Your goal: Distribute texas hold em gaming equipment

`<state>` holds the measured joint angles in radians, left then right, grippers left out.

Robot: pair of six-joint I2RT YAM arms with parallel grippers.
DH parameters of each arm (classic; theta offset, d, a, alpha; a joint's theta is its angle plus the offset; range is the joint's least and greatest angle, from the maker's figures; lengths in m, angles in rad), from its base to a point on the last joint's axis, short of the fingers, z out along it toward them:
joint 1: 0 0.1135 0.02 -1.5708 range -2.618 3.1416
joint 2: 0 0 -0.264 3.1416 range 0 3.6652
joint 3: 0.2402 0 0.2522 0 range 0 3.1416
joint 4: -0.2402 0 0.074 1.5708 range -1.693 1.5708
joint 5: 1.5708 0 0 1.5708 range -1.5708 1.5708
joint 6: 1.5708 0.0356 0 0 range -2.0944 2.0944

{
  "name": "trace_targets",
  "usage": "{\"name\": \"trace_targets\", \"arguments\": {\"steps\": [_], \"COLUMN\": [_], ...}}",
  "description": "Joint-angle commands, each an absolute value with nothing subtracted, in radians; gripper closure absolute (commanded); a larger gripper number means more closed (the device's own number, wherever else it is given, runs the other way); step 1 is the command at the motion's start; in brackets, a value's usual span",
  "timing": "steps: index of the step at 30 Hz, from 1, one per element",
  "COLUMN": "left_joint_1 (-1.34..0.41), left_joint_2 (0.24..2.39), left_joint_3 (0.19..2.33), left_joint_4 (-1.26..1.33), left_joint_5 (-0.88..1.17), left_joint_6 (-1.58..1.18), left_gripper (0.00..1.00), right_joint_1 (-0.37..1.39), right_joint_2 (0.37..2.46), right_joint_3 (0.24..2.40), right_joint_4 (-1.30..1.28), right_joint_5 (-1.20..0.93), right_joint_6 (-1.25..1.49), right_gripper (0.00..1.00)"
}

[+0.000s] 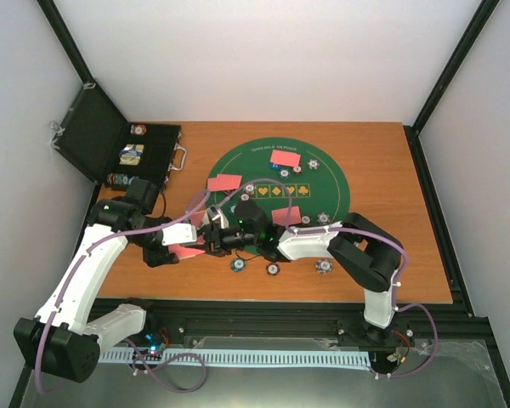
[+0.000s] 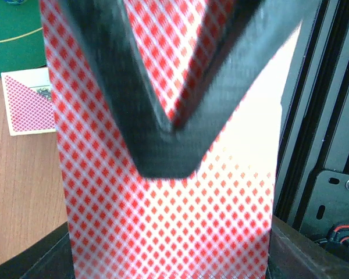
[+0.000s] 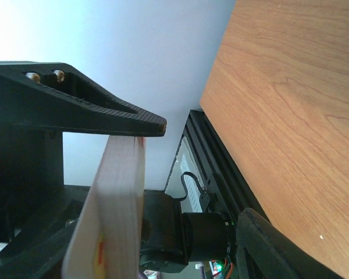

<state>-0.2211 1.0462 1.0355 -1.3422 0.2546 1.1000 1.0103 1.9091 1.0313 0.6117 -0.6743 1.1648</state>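
My left gripper [image 1: 174, 248] is shut on a deck of red-backed playing cards [image 1: 185, 253], held over the bare wood just left of the green mat. In the left wrist view the deck [image 2: 163, 221] fills the frame between the fingers. My right gripper [image 1: 212, 240] reaches in from the right and stands open around the deck. In the right wrist view the deck [image 3: 113, 203] shows edge-on: the upper finger [image 3: 122, 113] lies against its top edge, and the lower finger [image 3: 267, 244] stands well apart. Single cards [image 1: 285, 157] and poker chips [image 1: 273, 269] lie on and around the mat.
The round green felt mat [image 1: 238, 161] covers the table's middle. A black case [image 1: 102, 132] stands open at the far left with items in its tray. One card [image 2: 26, 102] lies on the wood beside the mat. The table's front rail [image 3: 221, 174] is close below the grippers.
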Motion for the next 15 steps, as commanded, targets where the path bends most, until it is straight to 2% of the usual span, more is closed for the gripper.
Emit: {"name": "trace_targets", "arguments": {"steps": [1, 4, 8, 15], "left_joint_1": [-0.224, -0.224, -0.224, -0.223], "left_joint_2": [1.034, 1.036, 1.037, 1.036], "left_joint_3": [1.083, 1.080, 1.078, 1.070], "left_joint_4": [-1.358, -1.357, -1.350, -1.345], "left_joint_5": [0.277, 0.281, 0.281, 0.271], "left_joint_6": [1.112, 1.111, 1.109, 1.114], "left_gripper": [0.99, 0.99, 0.99, 0.99], "right_joint_1": [0.975, 0.970, 0.969, 0.961], "right_joint_2": [1.868, 1.833, 1.792, 1.710], "right_joint_3": [0.963, 0.957, 0.964, 0.959], "right_joint_4": [0.525, 0.498, 0.480, 0.387], "right_joint_5": [-0.635, -0.626, -0.622, -0.592], "right_joint_6": [1.133, 1.123, 1.122, 1.093], "right_gripper": [0.44, 0.53, 0.73, 0.90]}}
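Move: The left hand holds the deck, its middle about 3 cm to that hand's right and 1 cm above. For the right hand, already fingering the deck's face, the top card lies some 3 cm left, 1 cm back and 1 cm below. From the right hand, the cards on the wood are about 7 cm ahead, 3 cm left and 14 cm below; the teal chip stack is 8 cm back, 10 cm right and equally low. To its right first, then right and up together, the right hand draws back from the deck, about 3 cm sideways and nearly 3 cm up, with a slight forward drift. As it goes, its half-open fingers close almost fully and pinch the top card, dragging it along the deck's face. The left hand stays in place and keeps its hold on the deck. ##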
